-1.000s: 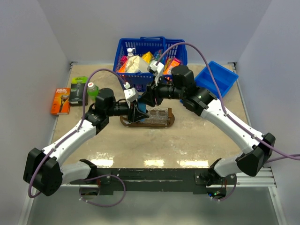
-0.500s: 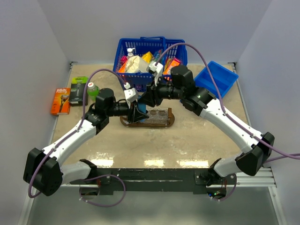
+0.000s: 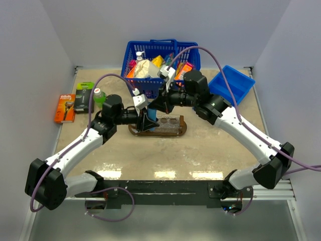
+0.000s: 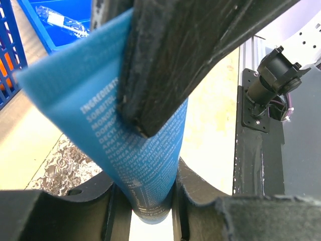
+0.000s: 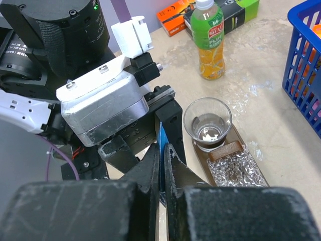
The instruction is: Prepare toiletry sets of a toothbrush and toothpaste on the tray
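A blue toothpaste tube (image 4: 143, 150) is held over the left end of the dark wooden tray (image 3: 181, 128), and both grippers have hold of it. My left gripper (image 4: 146, 201) is shut on the tube's round lower end. My right gripper (image 5: 163, 150) is shut on the flat crimped end, and only a thin blue edge (image 5: 161, 136) shows between its fingers (image 4: 165, 65). In the top view the two grippers (image 3: 149, 121) (image 3: 155, 107) meet nose to nose. A clear glass cup (image 5: 207, 120) stands on the tray (image 5: 200, 153). The toothbrush is out of view.
A blue basket (image 3: 160, 63) full of packets stands behind the tray. A blue bin (image 3: 231, 84) at back right holds a clear-wrapped item (image 4: 60, 20). A green bottle (image 5: 209, 40), a dark box (image 3: 84, 96) and an orange box (image 3: 65, 108) stand at left.
My right gripper's jaws have come together on the flat end of the tube. The left gripper has kept its hold and neither arm has shifted noticeably.
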{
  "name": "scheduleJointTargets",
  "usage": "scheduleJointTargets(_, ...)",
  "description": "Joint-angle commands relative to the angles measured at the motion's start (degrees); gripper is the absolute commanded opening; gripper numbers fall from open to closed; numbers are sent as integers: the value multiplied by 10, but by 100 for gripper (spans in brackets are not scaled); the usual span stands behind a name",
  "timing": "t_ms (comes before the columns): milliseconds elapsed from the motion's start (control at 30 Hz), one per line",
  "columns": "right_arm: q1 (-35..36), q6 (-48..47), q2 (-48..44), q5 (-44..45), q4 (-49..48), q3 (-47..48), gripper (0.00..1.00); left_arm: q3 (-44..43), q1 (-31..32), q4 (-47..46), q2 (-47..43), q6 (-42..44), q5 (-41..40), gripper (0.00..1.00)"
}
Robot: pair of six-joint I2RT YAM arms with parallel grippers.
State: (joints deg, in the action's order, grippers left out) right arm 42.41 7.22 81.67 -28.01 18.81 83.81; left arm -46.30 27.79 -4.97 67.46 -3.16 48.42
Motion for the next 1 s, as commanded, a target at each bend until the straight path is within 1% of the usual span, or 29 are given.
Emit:
scheduleJointTargets(0, -1, 5, -33, 8, -39, -9, 0, -26, 2, -25, -18, 14, -8, 30)
scheduleJointTargets(67, 0, 7, -43, 18, -42, -16, 0, -27, 2, -26, -24, 12, -17, 45)
scheduleJointTargets(100, 0, 7, -47, 23, -44, -20, 0, -25, 2, -27, -27, 12, -32, 59)
scheduleJointTargets(133, 0, 8, -53, 37, -46, -26, 0, -24, 2, -27, -34, 11, -41, 65)
scheduleJointTargets(200, 0, 8, -69, 61, -52, -32, 0, -21, 0, -28, -43, 10, -75, 77)
scheduleJointTargets(233, 0, 9, -76, 90, -54, -40, 0, -19, -1, -29, -51, 8, -86, 80)
scheduleJointTargets(300, -1, 8, -95, 119, -61, -49, 0, -22, -8, -26, -59, 6, -112, 86)
scheduleJointTargets(333, -1, 9, -100, 159, -63, -57, 0, -21, -13, -25, -67, 2, -119, 88)
scheduleJointTargets(433, 0, 2, -124, 207, -76, -79, 0, -19, -44, -30, -84, -16, -144, 93)
scheduleJointTargets(467, 0, 4, -131, 233, -82, -88, 0, -13, -64, -43, -89, -25, -152, 95)
scheduleJointTargets(533, 0, 9, -144, 248, -104, -116, 0, -5, -87, -58, -105, -54, -163, 99)
scheduleJointTargets(567, 1, 11, -148, 255, -112, -125, 0, 1, -106, -67, -111, -62, -183, 100)
scheduleJointTargets(633, 6, 16, -151, 261, -145, -154, 0, 2, -115, -62, -120, -69, -226, 100)
scheduleJointTargets(667, 20, 16, -151, 267, -155, -163, 0, -2, -120, -44, -122, -69, -283, 100)
scheduleJointTargets(733, 38, 3, -145, 295, -181, -184, 0, -5, -121, -24, -122, -59, -338, 100)
scheduleJointTargets(767, 56, 1, -143, 305, -185, -188, 0, -7, -121, -9, -121, -55, -383, 100)
scheduleJointTargets(800, 63, -3, -141, 324, -190, -192, 0, -7, -121, -4, -123, -50, -401, 100)
scheduleJointTargets(867, 73, -2, -133, 334, -213, -198, 0, -4, -121, 5, -124, -48, -442, 100)
scheduleJointTargets(967, 86, -5, -126, 350, -252, -218, 0, -2, -121, 6, -125, -48, -455, 100)
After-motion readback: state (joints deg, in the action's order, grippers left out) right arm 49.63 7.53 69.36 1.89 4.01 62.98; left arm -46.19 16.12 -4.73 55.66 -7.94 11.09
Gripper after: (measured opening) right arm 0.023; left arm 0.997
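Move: Both hands share the upright toothpaste tube, the right at its flat top end, the left lower down. The glass on the wooden tray stands some 13 cm ahead, 10 cm left and 28 cm below the right hand; from the left hand, about 14 cm ahead, 10 cm left and 18 cm below. The clear rack's middle is roughly 16 cm to the right of the glass, and the juice bottle about 15 cm left of it and 10 cm farther out. Left opens off the tube, swinging 17 cm left-forward; right, still pinching, draws 6 cm right, then lowers leftward. ##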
